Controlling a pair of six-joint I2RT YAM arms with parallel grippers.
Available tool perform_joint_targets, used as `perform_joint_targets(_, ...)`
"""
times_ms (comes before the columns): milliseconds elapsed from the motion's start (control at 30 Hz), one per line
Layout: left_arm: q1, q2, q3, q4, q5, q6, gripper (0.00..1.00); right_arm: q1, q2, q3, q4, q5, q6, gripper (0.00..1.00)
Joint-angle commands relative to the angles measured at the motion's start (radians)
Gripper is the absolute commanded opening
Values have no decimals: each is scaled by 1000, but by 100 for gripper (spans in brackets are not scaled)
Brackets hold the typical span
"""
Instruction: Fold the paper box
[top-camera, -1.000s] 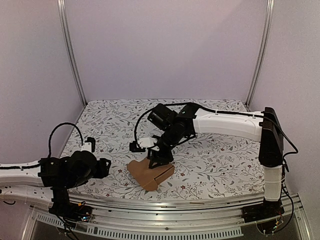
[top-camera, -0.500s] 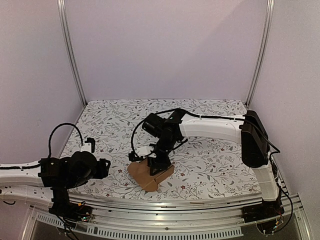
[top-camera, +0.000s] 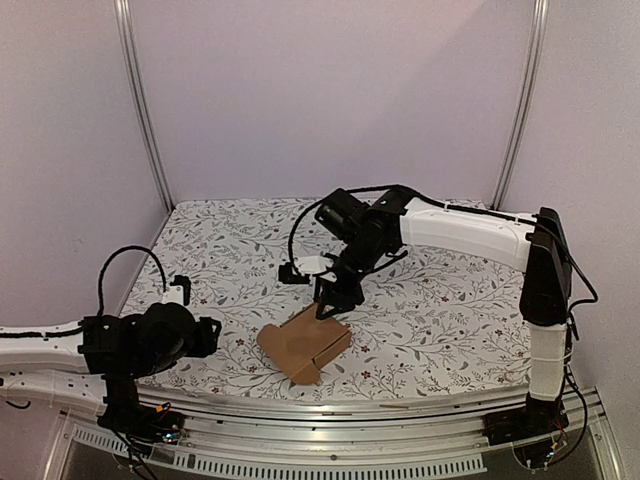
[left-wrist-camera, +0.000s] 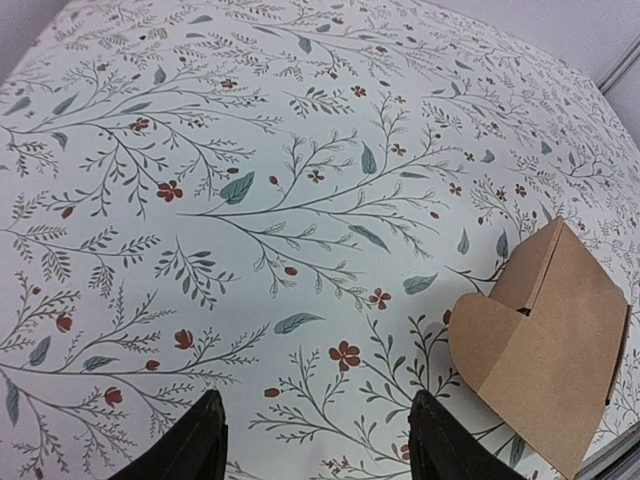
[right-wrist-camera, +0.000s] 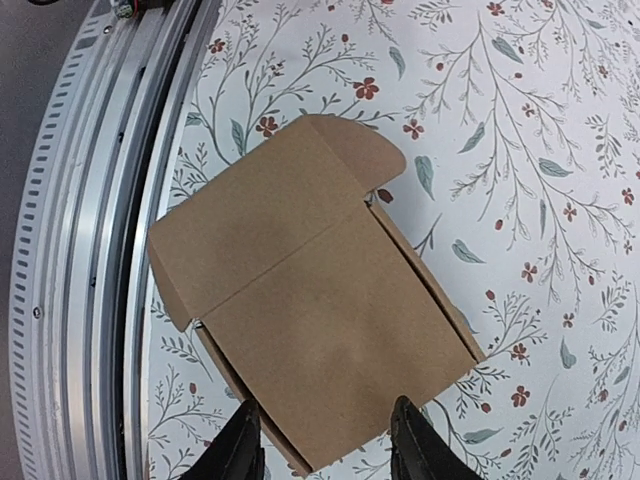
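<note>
The paper box (top-camera: 303, 346) is plain brown cardboard and lies near the table's front edge, its lid panel folded down over the body. In the right wrist view the paper box (right-wrist-camera: 310, 310) fills the middle, with a rounded tab at its far end. My right gripper (top-camera: 330, 306) hangs just above and behind the box, open, and grips nothing. Seen from its wrist, the right gripper (right-wrist-camera: 325, 448) has its fingers apart over the box's near edge. My left gripper (top-camera: 207, 335) stays open to the left. In its own view the left gripper (left-wrist-camera: 315, 445) is over bare cloth, with the paper box (left-wrist-camera: 550, 340) to the right.
A floral cloth (top-camera: 440, 320) covers the table. A ribbed metal rail (right-wrist-camera: 90, 250) runs along the near edge, right beside the box. Purple walls and two upright posts (top-camera: 140, 110) enclose the back and sides.
My right gripper has risen off the box and drawn back toward the table's middle. The box now lies with its lid flatter. The left arm has not moved.
</note>
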Motion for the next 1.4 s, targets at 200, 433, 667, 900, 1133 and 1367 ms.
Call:
perform_joint_targets(200, 6, 58, 5, 36, 5, 7, 61, -120, 65, -49, 69, 47, 107, 38)
perform_joint_targets(433, 5, 73, 5, 40, 12, 7, 61, -156, 108, -58, 59, -54, 147, 34)
perform_joint_targets(667, 6, 82, -2, 62, 9, 7, 61, -164, 97, -74, 47, -186, 184, 38)
perform_joint_targets(900, 5, 115, 6, 73, 22, 11, 61, -164, 178, -30, 10, -162, 232, 39)
perform_joint_targets(1133, 6, 105, 0, 76, 17, 11, 61, -179, 204, -22, 8, -155, 267, 23)
perform_joint_targets(1367, 5, 94, -1, 78, 19, 20, 61, -258, 249, -20, 1, -195, 309, 19)
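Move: Some 4 cm ahead of the right hand, 2 cm to its right and 7 cm below lies the far edge of the paper box's top panel. The middle of the box is roughly 2 cm back, 3 cm left and 9 cm down; its near flap is about 4 cm back, 8 cm left and 8 cm down. From the left hand, the far edge is about 5 cm ahead, 22 cm right and 4 cm lower. Swinging forward about 6 cm and a little right while sinking over the box's far edge, the right hand then eases back a centimetre or so and drops further, some 7 cm down in all. The wrist tips the fingers back towards the base and turns clockwise, each by roughly 20 degrees; the fingers close to about half their gap, straddling that edge, one tip coming down on the top panel. ##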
